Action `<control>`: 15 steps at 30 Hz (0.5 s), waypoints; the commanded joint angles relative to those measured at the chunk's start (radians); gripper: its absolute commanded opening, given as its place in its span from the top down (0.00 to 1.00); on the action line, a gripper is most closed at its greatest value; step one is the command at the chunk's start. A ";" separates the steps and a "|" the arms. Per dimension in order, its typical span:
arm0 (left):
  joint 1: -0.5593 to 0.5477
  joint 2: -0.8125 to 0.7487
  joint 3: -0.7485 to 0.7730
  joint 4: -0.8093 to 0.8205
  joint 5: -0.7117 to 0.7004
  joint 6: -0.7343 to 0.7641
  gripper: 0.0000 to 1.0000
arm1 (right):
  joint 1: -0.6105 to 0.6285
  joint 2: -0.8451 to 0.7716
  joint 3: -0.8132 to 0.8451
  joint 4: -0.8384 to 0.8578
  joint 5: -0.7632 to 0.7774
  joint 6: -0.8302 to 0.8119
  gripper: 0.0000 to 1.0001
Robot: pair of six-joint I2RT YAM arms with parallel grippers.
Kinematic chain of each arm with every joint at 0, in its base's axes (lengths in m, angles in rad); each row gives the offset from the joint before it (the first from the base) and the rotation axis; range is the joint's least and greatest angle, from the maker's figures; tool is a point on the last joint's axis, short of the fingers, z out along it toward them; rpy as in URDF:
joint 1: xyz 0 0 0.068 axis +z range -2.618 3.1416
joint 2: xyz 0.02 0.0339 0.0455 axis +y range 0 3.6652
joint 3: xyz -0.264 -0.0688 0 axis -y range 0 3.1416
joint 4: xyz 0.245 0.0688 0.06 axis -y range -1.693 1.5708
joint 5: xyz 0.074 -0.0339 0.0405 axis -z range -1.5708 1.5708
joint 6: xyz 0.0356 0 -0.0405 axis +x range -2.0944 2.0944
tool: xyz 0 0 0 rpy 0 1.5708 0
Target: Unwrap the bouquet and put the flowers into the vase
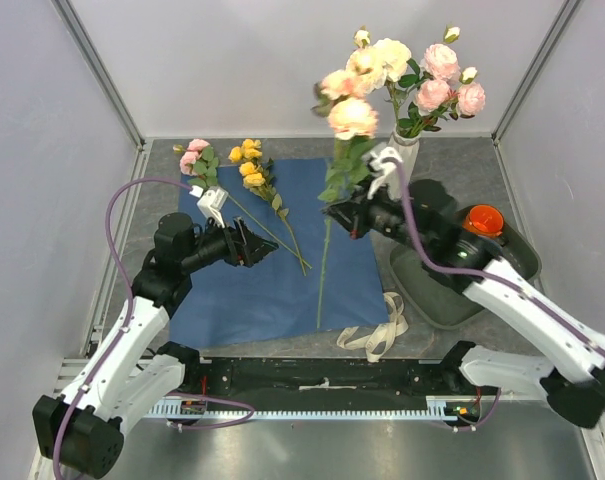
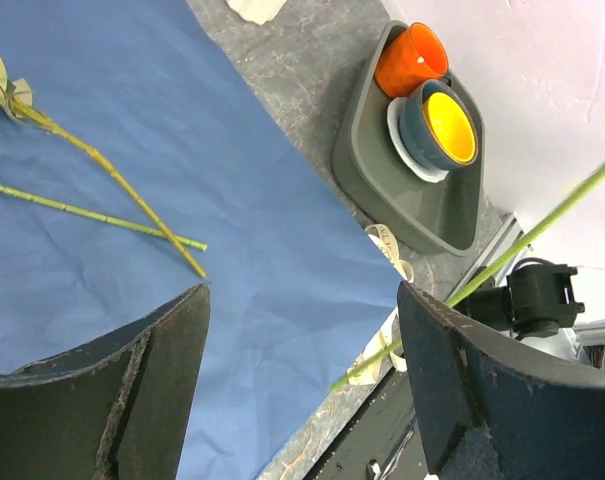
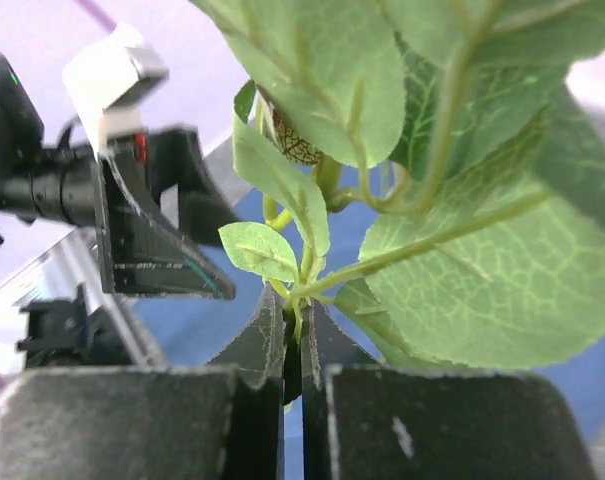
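The blue paper [image 1: 267,290] lies spread flat on the table. On it rest a pink flower [image 1: 194,157] and a yellow flower [image 1: 249,164], their stems [image 2: 102,165] crossing. The white vase [image 1: 408,152] at the back holds several pink and cream roses [image 1: 432,80]. My right gripper [image 1: 337,212] is shut on the stem [image 3: 300,292] of a peach rose [image 1: 352,117], held upright above the paper, its stem [image 1: 322,285] hanging down. My left gripper [image 1: 267,250] hovers over the paper's left half, open and empty [image 2: 302,290].
A cream ribbon [image 1: 377,335] lies at the paper's near right corner. A dark grey tray [image 1: 427,295] on the right carries an orange cup [image 1: 482,220] and a blue bowl with a yellow inside [image 2: 444,125]. White walls close in the table.
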 commanded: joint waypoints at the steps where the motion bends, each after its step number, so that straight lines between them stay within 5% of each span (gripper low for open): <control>1: -0.007 0.003 0.041 -0.036 -0.026 0.063 0.18 | 0.001 -0.164 0.081 -0.101 0.315 -0.247 1.00; 8: -0.008 0.008 0.040 -0.036 -0.033 0.069 0.18 | -0.001 -0.165 0.227 0.028 0.855 -0.445 1.00; 15: -0.007 0.014 0.037 -0.042 -0.039 0.069 0.18 | -0.016 0.001 0.399 0.365 1.140 -0.784 1.00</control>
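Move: The vase, which the flower in the right hand is bound for, stands about 27 cm ahead of this hand and 18 cm to its right, its middle some 21 cm lower. The flowers already in it spread about 28 cm ahead, 17 cm right and 7 cm above the hand. The yellow flowers lie on the cloth some 24 cm ahead, 15 cm left and 31 cm below. From the left hand the vase is about 28 cm ahead, 34 cm right and 12 cm lower. Up and to the right at once, the right arm sweeps roughly 19 cm each way, easing about 5 cm forward late on, until the hand is about in line with the vase and well above its rim. The wrist swings clockwise some 55 degrees and tips up, so the fingers come from pointing forward-left to straight ahead, still shut on the flower below its leaves. ##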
